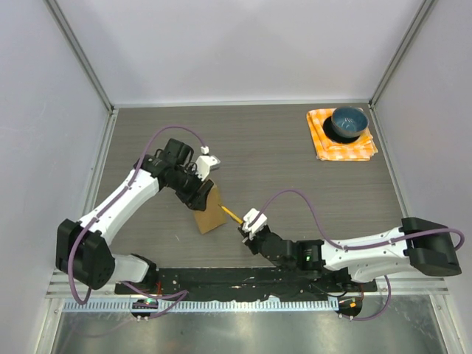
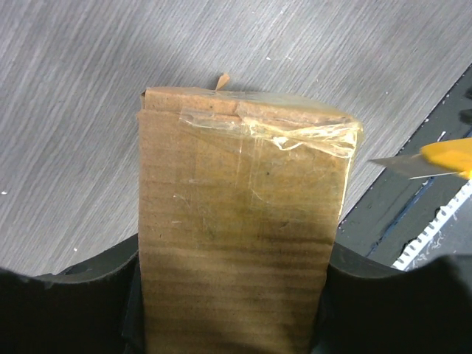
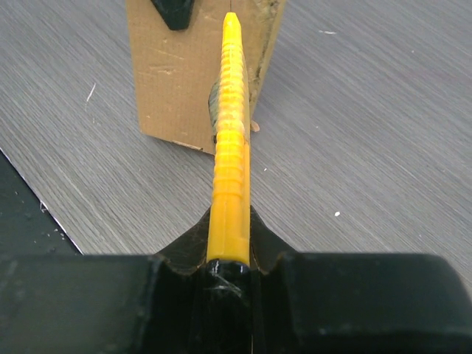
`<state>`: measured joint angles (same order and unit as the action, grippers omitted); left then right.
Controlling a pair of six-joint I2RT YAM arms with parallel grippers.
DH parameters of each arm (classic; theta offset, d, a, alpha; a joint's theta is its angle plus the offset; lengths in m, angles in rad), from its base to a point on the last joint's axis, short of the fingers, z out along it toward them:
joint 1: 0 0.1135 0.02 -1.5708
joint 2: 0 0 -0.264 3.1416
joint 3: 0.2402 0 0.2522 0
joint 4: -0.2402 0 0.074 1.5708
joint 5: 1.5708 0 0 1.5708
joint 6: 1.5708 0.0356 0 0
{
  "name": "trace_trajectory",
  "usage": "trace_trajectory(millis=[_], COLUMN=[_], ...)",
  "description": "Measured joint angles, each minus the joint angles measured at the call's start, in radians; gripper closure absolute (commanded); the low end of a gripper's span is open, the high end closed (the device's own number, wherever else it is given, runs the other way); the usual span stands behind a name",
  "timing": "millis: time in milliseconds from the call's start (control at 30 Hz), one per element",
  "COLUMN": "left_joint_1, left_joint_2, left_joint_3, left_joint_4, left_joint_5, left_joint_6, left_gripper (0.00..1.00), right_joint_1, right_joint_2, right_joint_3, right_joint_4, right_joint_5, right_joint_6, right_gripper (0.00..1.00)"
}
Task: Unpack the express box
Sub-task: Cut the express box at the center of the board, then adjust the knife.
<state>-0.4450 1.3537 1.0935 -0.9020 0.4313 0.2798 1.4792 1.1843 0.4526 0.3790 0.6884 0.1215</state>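
Observation:
The express box [image 1: 209, 214] is a small brown carton standing on end on the grey table, my left gripper [image 1: 199, 193] shut on its two sides. In the left wrist view the express box [image 2: 236, 221] fills the gap between the black fingers [image 2: 66, 310], and crumpled clear tape [image 2: 295, 133] runs across its far end. My right gripper [image 3: 228, 247] is shut on a yellow utility knife [image 3: 230, 147] that points at the carton [image 3: 177, 81]. The blade [image 2: 402, 166] sits just right of the taped corner, apart from it. Seen from above, the knife [image 1: 231, 214] lies between my right gripper [image 1: 249, 227] and the carton.
A blue bowl [image 1: 348, 122] sits on an orange checked cloth [image 1: 341, 149] at the back right. A black base rail [image 1: 243, 279] runs along the near table edge. Grey walls close in the left, back and right sides.

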Motion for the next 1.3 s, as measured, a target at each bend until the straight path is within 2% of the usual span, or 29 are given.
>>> trace_trajectory(millis=[100, 167, 300, 333, 367, 400, 433, 867, 1300], left_joint_1=[-0.001, -0.008, -0.038, -0.05, -0.063, -0.074, -0.084, -0.127, -0.127], left_joint_2=[-0.019, -0.029, -0.046, -0.05, -0.054, -0.057, -0.061, -0.108, -0.117], left_joint_3=[0.0, 0.002, 0.002, 0.002, 0.002, 0.002, 0.002, 0.009, 0.166], left_joint_4=[-0.001, -0.004, -0.008, -0.009, -0.01, -0.011, -0.011, -0.046, -0.167], left_joint_5=[-0.02, -0.026, -0.036, -0.039, -0.043, -0.045, -0.047, -0.083, -0.105], left_joint_6=[0.006, 0.008, 0.008, 0.008, 0.007, 0.005, 0.005, -0.011, 0.021], left_gripper=[0.7, 0.55, 0.46, 0.3, 0.22, 0.02, 0.0, 0.0, 0.0], right_joint_1=[-0.002, -0.002, -0.002, -0.002, -0.002, -0.002, -0.002, -0.002, -0.002], right_joint_2=[-0.064, -0.107, -0.178, -0.187, -0.192, -0.193, -0.193, -0.242, -0.314], right_joint_3=[-0.001, -0.005, -0.021, -0.023, -0.025, -0.026, -0.026, -0.042, -0.014], right_joint_4=[-0.043, -0.063, -0.083, -0.089, -0.094, -0.1, -0.106, -0.174, -0.282], right_joint_5=[0.002, 0.005, 0.011, 0.012, 0.013, 0.014, 0.013, 0.01, -0.003], right_joint_6=[0.018, 0.029, 0.049, 0.052, 0.055, 0.059, 0.062, 0.092, 0.091], right_gripper=[0.99, 0.99, 0.99, 0.99, 0.99, 0.99, 0.99, 0.99, 0.99])
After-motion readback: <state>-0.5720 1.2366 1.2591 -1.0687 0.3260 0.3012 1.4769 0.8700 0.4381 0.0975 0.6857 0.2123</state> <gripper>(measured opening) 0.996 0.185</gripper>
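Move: The left gripper still holds the express box near its upper end, with the box's middle roughly 2 cm back, 3 cm right and 6 cm below the hand. The right hand keeps the yellow knife. From this hand the box's middle lies about 6 cm ahead, 9 cm left and 5 cm lower. The blade tip is next to the box's near right edge, some 5 cm ahead and 7 cm left of the right hand and slightly below it. Draw the left gripper about 2 cm back and a little right with the box, rising slightly, then open its fingers wide to let go and lift straight up about 5 cm off the box. Meanwhile raise the right hand some 3 cm, then ease it right, 4 cm in all, taking the blade away from the box, the grip on the knife kept. ##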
